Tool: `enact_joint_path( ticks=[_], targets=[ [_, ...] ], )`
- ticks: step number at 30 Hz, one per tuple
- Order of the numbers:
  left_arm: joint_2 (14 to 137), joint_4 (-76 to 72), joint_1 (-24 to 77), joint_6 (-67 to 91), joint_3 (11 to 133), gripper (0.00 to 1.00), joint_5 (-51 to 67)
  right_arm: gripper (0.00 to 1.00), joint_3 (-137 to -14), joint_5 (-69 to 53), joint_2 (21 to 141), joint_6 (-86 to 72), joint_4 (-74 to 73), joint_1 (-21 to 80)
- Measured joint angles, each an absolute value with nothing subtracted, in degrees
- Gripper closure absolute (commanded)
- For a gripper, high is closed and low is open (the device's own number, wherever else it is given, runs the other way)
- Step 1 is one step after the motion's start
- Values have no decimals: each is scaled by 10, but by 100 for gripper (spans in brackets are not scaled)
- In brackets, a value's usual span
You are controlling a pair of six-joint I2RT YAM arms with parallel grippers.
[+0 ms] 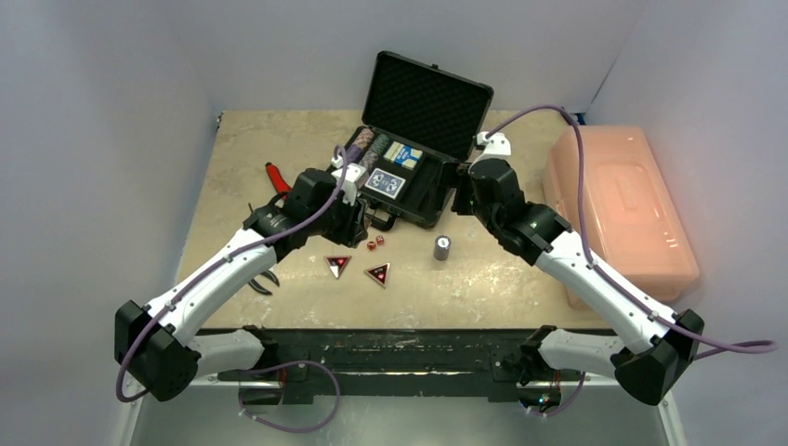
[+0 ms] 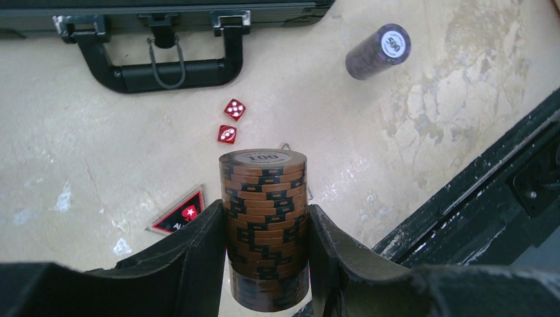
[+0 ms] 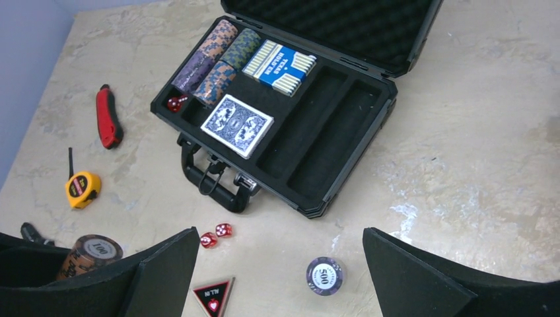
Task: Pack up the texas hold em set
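The black briefcase [image 3: 343, 142] lies open on the table, lid up, with chip stacks [image 3: 218, 56], two card decks [image 3: 238, 124] and a red die [image 3: 175, 104] in its foam tray. My left gripper [image 2: 265, 214] is shut on a tall brown chip stack [image 2: 264, 198] just in front of the case handle [image 2: 165, 69]. A purple chip stack [image 3: 325, 275] stands on the table below my open right gripper [image 3: 280, 238], which holds nothing. Two red dice [image 2: 230, 122] and triangular buttons [image 1: 338, 265] [image 1: 378, 274] lie loose near the handle.
A large pink bin [image 1: 618, 204] fills the right side of the table. A red-handled tool [image 3: 109, 115] and a yellow tape measure [image 3: 82, 188] lie left of the case. The black table edge [image 2: 475, 198] runs along the front of the table, well in front of the left gripper.
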State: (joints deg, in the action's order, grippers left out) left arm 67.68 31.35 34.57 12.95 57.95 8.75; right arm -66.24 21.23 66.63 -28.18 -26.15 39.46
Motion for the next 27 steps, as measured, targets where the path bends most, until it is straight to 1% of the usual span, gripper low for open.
enact_joint_path(
  ticks=[4, 9, 13, 20, 27],
  targets=[
    [696, 348, 345, 140, 618, 100, 72, 1, -653, 231, 652, -278, -262, 395],
    [705, 362, 340, 123, 644, 100, 117, 1, -639, 246, 624, -274, -261, 395],
    [772, 412, 338, 122, 712, 100, 125, 1, -634, 261, 612, -269, -260, 395],
    [884, 438, 338, 123, 802, 100, 126, 1, -620, 293, 590, -264, -259, 395],
    [1023, 462, 341, 119, 955, 100, 125, 1, -595, 322, 546, -262, -255, 395]
  ],
)
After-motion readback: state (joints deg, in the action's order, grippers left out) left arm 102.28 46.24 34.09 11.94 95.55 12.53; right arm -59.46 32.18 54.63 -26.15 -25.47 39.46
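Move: The brown chip stack, already gripped by the left hand, is bound for the case's empty slots, about 19 cm ahead of that hand, 17 cm to its right and 14 cm below. The card deck lies some 11 cm left of the slots, level with them. The case handle is about 12 cm ahead and 3 cm right of the left hand. From the empty right hand the slots are roughly 13 cm ahead, 3 cm left and 24 cm below. The brown chip stack stays pinched in the left fingers and is first lifted about 2 cm. It is then carried forward and right towards the case's empty slots, picking up speed over about 11 cm, sinking back to its starting height as the fingers tip some 10 degrees further down. The right hand, open and empty, draws off some 6 cm to the right, clear of the case. ##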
